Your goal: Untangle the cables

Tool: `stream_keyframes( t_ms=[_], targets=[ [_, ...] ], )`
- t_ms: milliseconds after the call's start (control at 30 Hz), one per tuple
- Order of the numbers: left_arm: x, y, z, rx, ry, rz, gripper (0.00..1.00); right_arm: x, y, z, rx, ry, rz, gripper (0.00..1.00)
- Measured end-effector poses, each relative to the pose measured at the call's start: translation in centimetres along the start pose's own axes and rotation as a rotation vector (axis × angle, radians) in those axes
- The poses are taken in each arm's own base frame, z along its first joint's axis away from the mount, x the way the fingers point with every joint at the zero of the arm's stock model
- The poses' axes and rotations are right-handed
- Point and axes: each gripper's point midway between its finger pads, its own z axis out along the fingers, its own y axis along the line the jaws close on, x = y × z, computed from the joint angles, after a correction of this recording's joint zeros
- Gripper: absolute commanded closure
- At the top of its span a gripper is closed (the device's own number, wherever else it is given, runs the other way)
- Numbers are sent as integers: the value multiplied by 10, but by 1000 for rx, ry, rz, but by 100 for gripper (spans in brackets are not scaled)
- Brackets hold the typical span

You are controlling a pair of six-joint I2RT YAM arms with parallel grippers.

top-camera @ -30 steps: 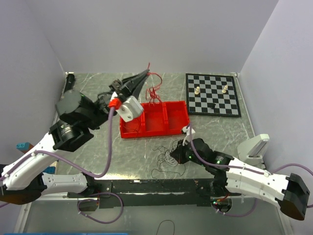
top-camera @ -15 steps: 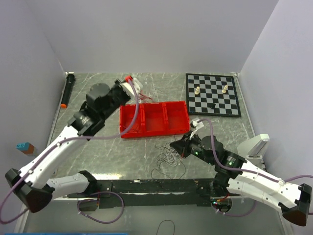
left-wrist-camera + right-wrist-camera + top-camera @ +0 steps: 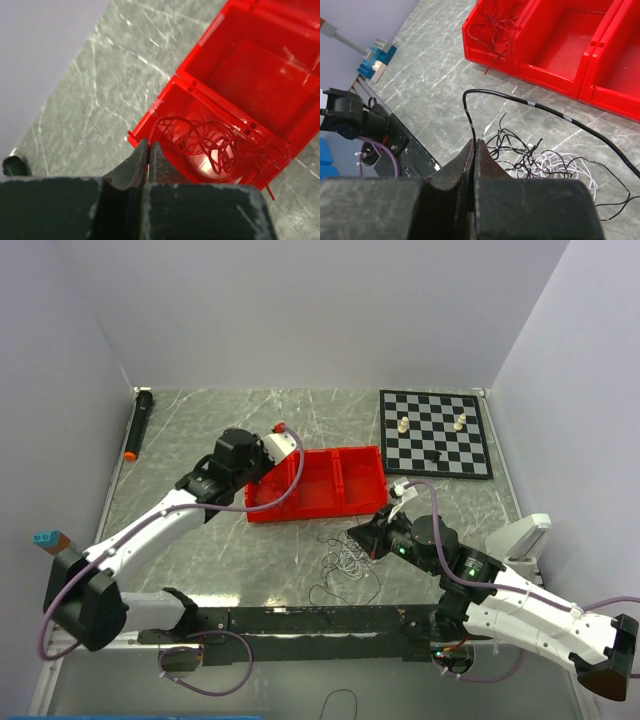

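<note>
A loose coil of red cable [image 3: 215, 150] lies in the left compartment of the red bin [image 3: 270, 80]. My left gripper [image 3: 148, 145] is shut at that compartment's back left corner, and a red strand runs up to its tip. In the top view this gripper [image 3: 257, 483] is at the bin's left end. My right gripper [image 3: 475, 141] is shut on a black cable [image 3: 530, 103] that arcs up and off to the right. Just beyond it a tangle of black and white cables [image 3: 550, 160] lies on the table; the top view shows this tangle [image 3: 345, 565] in front of the bin.
A chessboard [image 3: 435, 433] with a few pieces sits at the back right. A black marker [image 3: 138, 425] lies along the left wall. A white object [image 3: 525, 538] stands at the right edge. Blue and white blocks [image 3: 377, 60] sit off the table's near left.
The left arm has come down from high at the back to the bin's left end, and the red cable now lies inside the bin. The right gripper has shifted slightly, still holding the black cable.
</note>
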Motion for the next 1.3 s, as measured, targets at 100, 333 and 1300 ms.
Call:
stream_keyframes(
  t_ms=[100,333,1300],
  targets=[
    [16,-5,15,12,53,2,99,-1,0,0,1,-4,0,100],
    [50,-5,37,-5,163,2,91,-14,4,-4,-1,-37,0,100],
    [-91,-163,-121,927,-336,72,3,-106,66,-15,-148,-199,-78,100]
  ],
)
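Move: The left hand still holds the red cable; the tray's left compartment lies about 5 cm ahead, 4 cm to its right and 17 cm below, the middle compartment some 12 cm farther right. The right hand keeps a black cable pinched; the black-and-white tangle lies roughly 4 cm ahead and 19 cm straight below, and the right compartment some 22 cm ahead and 1 cm left, 17 cm down. Left lowers 6 cm, releases red cable, rises, swings back-right 25 cm, turning clockwise; right lifts black cable 12 cm. ##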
